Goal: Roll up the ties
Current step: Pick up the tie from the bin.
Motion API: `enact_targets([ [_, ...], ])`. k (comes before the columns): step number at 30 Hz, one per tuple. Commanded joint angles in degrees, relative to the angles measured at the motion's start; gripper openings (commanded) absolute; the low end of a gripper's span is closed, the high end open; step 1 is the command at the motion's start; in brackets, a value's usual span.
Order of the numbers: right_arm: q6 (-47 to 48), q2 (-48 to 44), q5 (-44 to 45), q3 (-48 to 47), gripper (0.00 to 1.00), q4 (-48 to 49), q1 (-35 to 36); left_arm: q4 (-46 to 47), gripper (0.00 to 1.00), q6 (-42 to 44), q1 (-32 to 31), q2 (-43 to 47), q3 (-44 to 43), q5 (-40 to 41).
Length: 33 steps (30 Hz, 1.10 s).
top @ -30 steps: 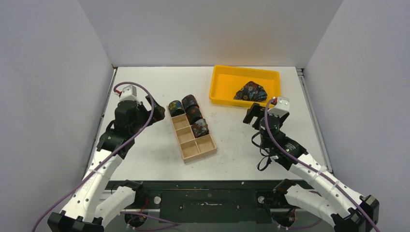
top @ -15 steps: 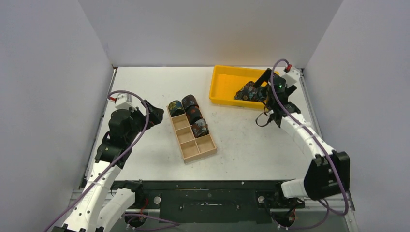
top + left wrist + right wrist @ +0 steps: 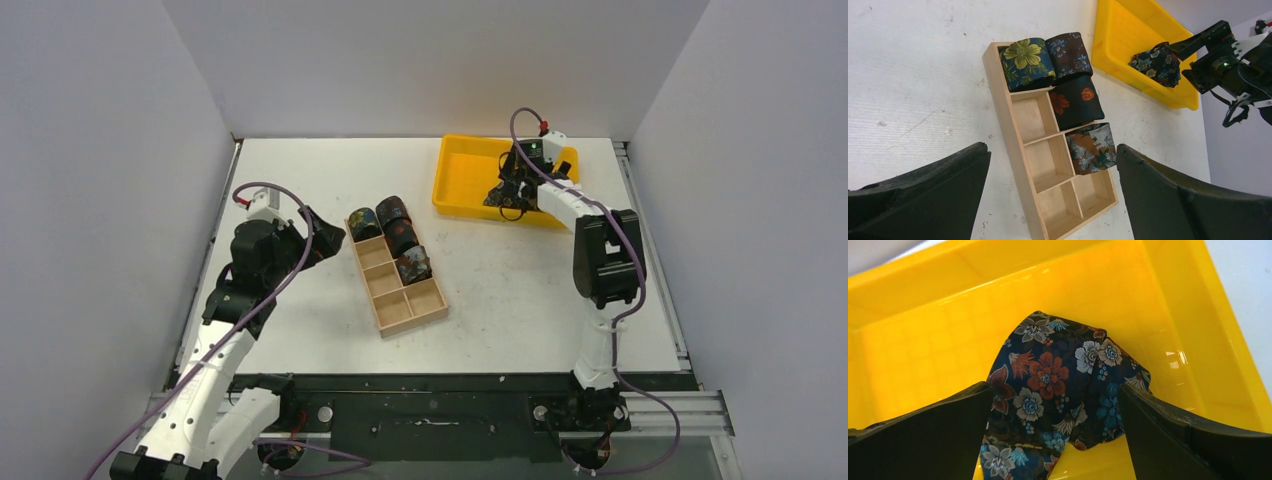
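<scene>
A loose dark floral tie point(image 3: 1058, 375) lies crumpled in the yellow tray point(image 3: 923, 340). My right gripper point(image 3: 1054, 440) is open and low over it, one finger on each side of the fabric. From above, the right gripper point(image 3: 509, 190) is inside the tray point(image 3: 462, 170), over the tie point(image 3: 494, 199). Several rolled ties point(image 3: 402, 238) sit in the far compartments of the wooden box point(image 3: 412, 309); they also show in the left wrist view point(image 3: 1077, 101). My left gripper point(image 3: 325, 238) is open and empty, left of the box, and hangs level with its far compartments.
The wooden box point(image 3: 1020, 170) lies at a slant mid-table, its near compartments empty. The yellow tray point(image 3: 1120, 37) stands at the back right. Grey walls close in the table at the left, back and right.
My right arm has swung from the table's right middle to the back and reached into the yellow tray, over the loose tie. My left arm has shifted only slightly.
</scene>
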State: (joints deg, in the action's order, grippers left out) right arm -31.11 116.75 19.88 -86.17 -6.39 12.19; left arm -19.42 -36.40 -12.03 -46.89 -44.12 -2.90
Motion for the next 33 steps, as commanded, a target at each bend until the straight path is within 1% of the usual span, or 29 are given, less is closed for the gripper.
enact_targets([
  [1, 2.6, 2.6, 0.7, -6.4, 0.98, -2.6, -0.3, 3.8, 0.97, -0.6, 0.7, -0.8, -0.5, -3.5],
  [4, 2.7, 4.5, 1.0, -7.1, 0.92, -3.6, -0.3, 4.0, 0.96, -0.8, 1.0, -1.1, -0.4, -3.9],
  [5, 2.7, 5.1, 1.0, -7.2, 0.89, -4.0, -0.3, 4.0, 0.96, -0.9, 1.1, -1.2, -0.4, -4.0],
  [7, 2.9, 6.4, 1.0, -7.4, 0.78, -5.0, -0.4, 4.2, 0.97, -1.0, 1.2, -1.2, -0.1, -4.3],
  [9, 3.3, 6.9, 0.9, -6.1, 0.58, -5.1, -0.5, 4.3, 0.97, -1.0, 1.2, -1.3, -0.2, -4.3],
  [10, 4.0, 6.7, 1.1, -4.8, 0.5, -4.0, -0.6, 4.3, 0.97, -0.9, 1.2, -1.4, -0.2, -4.3],
  [13, 4.5, 4.8, 0.1, -2.5, 0.31, -2.4, -1.4, 4.0, 0.96, -0.6, 1.2, -1.4, -0.3, -4.1],
  [15, 4.1, 1.7, -1.6, -0.7, 0.15, -0.4, -2.1, 4.2, 0.97, -0.8, 1.4, -1.5, -0.1, -4.3],
  [17, 2.7, -1.6, -3.7, -0.5, 0.06, 0.4, -2.7, 4.5, 0.97, -1.0, 1.7, -1.6, 0.2, -4.8],
  [23, -0.6, -15.4, -8.3, 0.1, 0.05, 5.8, -2.7, 5.0, 0.96, -1.5, 2.5, -1.4, 0.5, -5.3],
  [28, -1.0, -24.2, -10.5, -1.5, 0.05, 5.4, -1.1, 5.3, 0.97, -1.5, 2.5, -1.0, 0.8, -5.2],
  [30, -1.4, -29.8, -11.6, 0.6, 0.05, 5.9, -0.4, 5.5, 0.96, -1.5, 2.6, -1.1, 0.9, -5.3],
  [33, -2.8, -37.9, -17.4, 6.5, 0.05, 9.5, -0.1, 5.9, 0.97, -1.6, 2.6, -1.3, 1.1, -5.8],
])
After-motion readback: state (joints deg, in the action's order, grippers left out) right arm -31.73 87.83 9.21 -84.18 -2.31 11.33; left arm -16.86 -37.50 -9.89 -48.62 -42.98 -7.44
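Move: The tie lies bunched on the bin floor between the open right fingers, some 6 cm below and barely 1 cm ahead of that hand. The yellow bin's middle is about 4 cm ahead and 4 cm to the left, 5 cm down. The wooden box with the rolled ties stands roughly 20 cm back and 29 cm left. From the left hand, the tie is about 27 cm ahead, 39 cm right and 18 cm below. Sink the right gripper about 5 cm onto the tie, closing the wide-open fingers on the way down so they pinch the cloth near its middle. Then lift fast, some 30 cm up out of the yellow bin, drawing back about 5 cm late in the rise, and tip the fingers up by roughly 35 degrees while keeping the pinch. ##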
